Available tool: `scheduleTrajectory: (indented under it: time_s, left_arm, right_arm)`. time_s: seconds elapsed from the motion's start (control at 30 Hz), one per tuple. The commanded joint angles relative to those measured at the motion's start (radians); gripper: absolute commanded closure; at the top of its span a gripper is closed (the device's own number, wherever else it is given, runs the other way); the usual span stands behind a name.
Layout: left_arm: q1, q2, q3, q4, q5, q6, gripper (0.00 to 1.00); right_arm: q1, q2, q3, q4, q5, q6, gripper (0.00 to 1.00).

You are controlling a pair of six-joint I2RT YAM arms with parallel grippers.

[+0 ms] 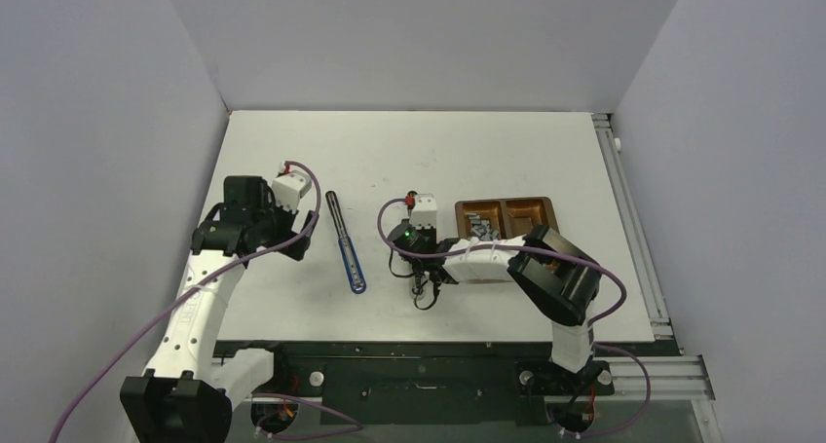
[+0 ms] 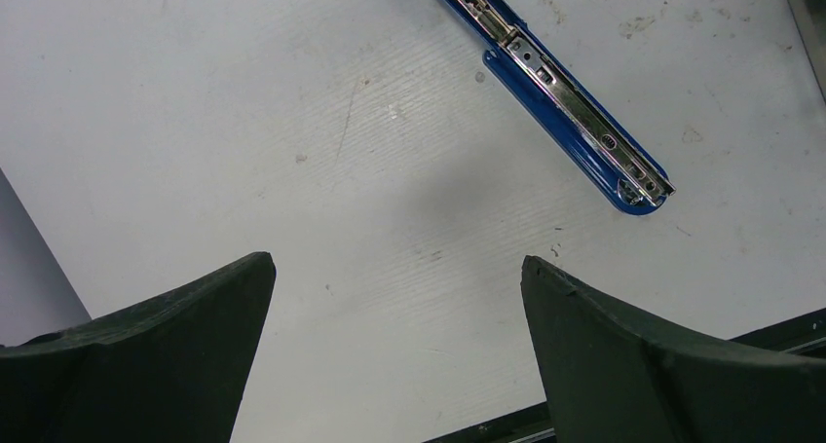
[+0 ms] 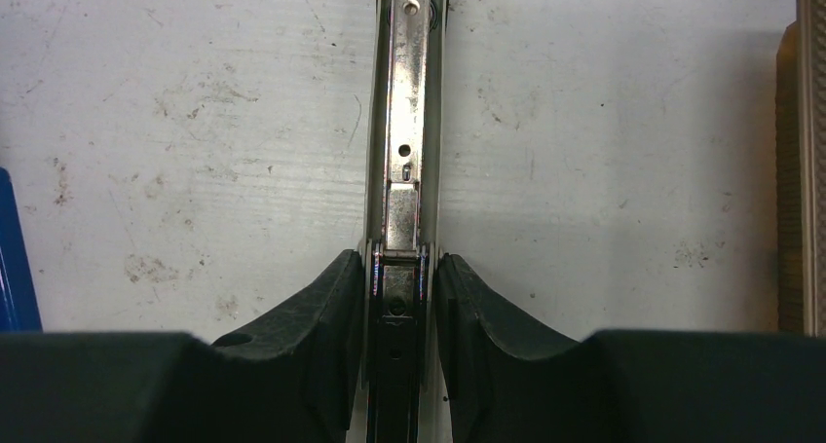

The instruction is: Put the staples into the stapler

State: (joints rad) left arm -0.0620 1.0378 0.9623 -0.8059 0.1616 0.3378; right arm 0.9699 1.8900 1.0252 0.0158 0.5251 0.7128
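My right gripper is shut on a white-sided stapler. Its chrome channel faces up and runs away from the fingers along the table. In the top view this gripper points down at the table, just left of the tray. The staples are a small silver-grey pile in the left compartment of the brown tray. A blue stapler lies opened flat to the left, and it also shows in the left wrist view. My left gripper hangs open above bare table, near the blue stapler's end.
The tray's right compartment looks empty. Its ribbed brown edge shows at the right of the right wrist view. The blue stapler's edge shows at the left. A black rail runs along the table's near edge.
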Motion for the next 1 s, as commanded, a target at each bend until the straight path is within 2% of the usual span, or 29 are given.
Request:
scheduleTrajectory:
  time_s: [0.0,0.13,0.4,0.6,0.67,0.8,0.97]
  left_arm:
    - [0.008,-0.023,0.029,-0.001,0.022,0.011,0.04]
    - [0.008,-0.025,0.037,0.001,0.028,0.009,0.04]
    - [0.010,-0.005,0.071,-0.006,0.046,-0.008,0.04]
    - [0.019,0.005,0.105,-0.019,0.055,-0.030,0.04]
    - [0.028,0.001,0.108,-0.009,0.044,-0.050,0.04]
    - [0.035,0.002,0.109,0.013,0.002,-0.072,0.04]
    - [0.050,0.022,0.131,-0.005,0.017,-0.083,0.04]
  right_arm:
    - [0.008,-0.029,-0.011,-0.070,0.043,0.021,0.91]
    - [0.005,-0.057,0.021,-0.108,0.092,-0.031,0.84]
    - [0.024,-0.115,0.102,-0.154,0.114,-0.157,0.60]
    - [0.083,-0.091,0.210,-0.156,0.090,-0.170,0.52]
    - [0.101,-0.050,0.261,-0.135,0.042,-0.181,0.47]
    - [0.122,0.087,0.426,-0.109,-0.066,-0.210,0.45]
    - [0.142,0.275,0.661,-0.185,-0.111,-0.245,0.42]
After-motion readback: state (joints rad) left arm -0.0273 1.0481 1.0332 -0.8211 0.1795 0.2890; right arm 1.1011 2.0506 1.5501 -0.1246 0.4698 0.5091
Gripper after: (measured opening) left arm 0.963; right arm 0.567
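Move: The right hand is down at table height with its fingers still shut on the grey stapler at its hinge, the stapler's middle lying right at the hand. The opened-out blue stapler, next aimed at, lies level with this hand, about 16 cm to its left; the brown tray's middle is some 21 cm to its right, neither ahead nor back. From the left hand, the blue stapler is roughly 4 cm ahead, 8 cm right and 16 cm below. The right hand, still pinching the grey stapler, slides it slowly another 2 cm or so to the right along the table and then opens to let go, lifting clear. It climbs about 10 cm while swinging quickly left, ending some 14 cm left of its start and high over the blue stapler with the fingers about half open and turned some 15 degrees counter-clockwise, as the empty left hand rises about 2 cm, fingers wide open. ##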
